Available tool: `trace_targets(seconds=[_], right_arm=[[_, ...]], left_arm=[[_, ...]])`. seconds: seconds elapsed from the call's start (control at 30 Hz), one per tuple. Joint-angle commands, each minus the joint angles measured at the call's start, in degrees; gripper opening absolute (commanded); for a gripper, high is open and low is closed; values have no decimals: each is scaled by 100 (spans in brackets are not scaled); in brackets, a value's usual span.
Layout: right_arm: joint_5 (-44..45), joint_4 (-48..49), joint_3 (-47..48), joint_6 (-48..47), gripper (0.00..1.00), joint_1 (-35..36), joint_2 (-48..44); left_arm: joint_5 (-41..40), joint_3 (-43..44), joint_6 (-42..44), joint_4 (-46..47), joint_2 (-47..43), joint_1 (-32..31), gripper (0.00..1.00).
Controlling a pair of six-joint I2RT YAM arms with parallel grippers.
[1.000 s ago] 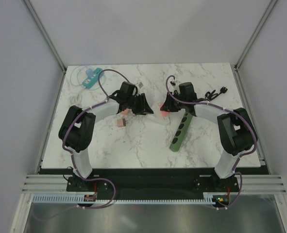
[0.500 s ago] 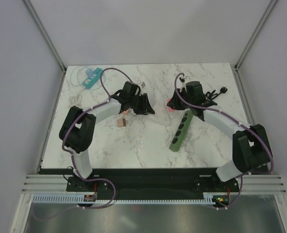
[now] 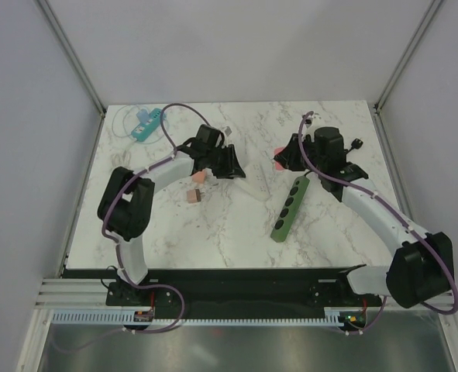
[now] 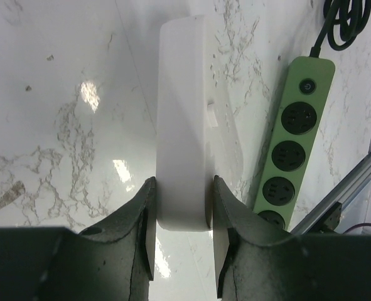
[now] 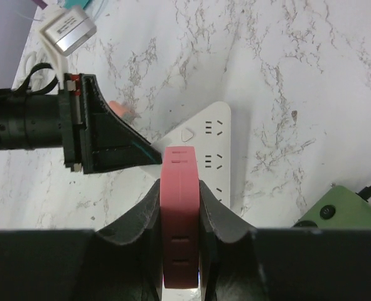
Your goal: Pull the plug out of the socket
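Observation:
The socket is a white power strip held tilted above the marble table, faint in the top view. My left gripper is shut on its near end, one finger on each long side. The plug is a pink block that my right gripper is shut on. It hangs above the white strip and is not in any outlet. From above, the pink plug shows at my right gripper, to the right of my left gripper.
A green power strip lies right of the white one, its black cable coiled behind it. A teal strip sits at the back left. Two small pink blocks rest near the left arm. A silver adapter lies beyond.
My right gripper has carried the pink plug to the right, away from the white strip. My left gripper stays shut on the strip, having shifted only slightly.

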Motion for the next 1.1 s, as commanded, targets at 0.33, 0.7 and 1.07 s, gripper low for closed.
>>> trace_targets(seconds=[0.33, 0.7, 1.07], right_arm=[[239, -675, -342, -135, 0, -8, -1171], [194, -745, -720, -30, 0, -8, -1330], [-16, -438, -966, 102, 0, 0, -944]], left_arm=[[531, 1662, 277, -600, 1698, -163, 5], [777, 2972, -13, -758, 2666, -374, 18], [92, 2402, 215, -723, 1631, -366, 89]])
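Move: The white socket is already in the left fingers by one corner; the table spot for it lies about 12 cm to that hand's right, 2 cm ahead and 6 below. The green strip's middle is some 16 cm right of the left hand and 9 back, and an orange plug lies about 13 cm to its left. The pink plug is already pulled free in the right fingers; from that hand, the green strip's middle is about 8 cm back, 6 right and 18 below, the white socket 6 left, 1 ahead and 14 below. The white socket is carried by the left hand about 9 cm right and 5 forward, sinking slightly, up to the green strip's far end; there the fingers open wide, let go of it and dip a little lower while easing back left. The right hand keeps its pinch on the pink plug and draws back about 5 cm and a little right towards the green strip, first rising 3 cm, then sinking about 6. ##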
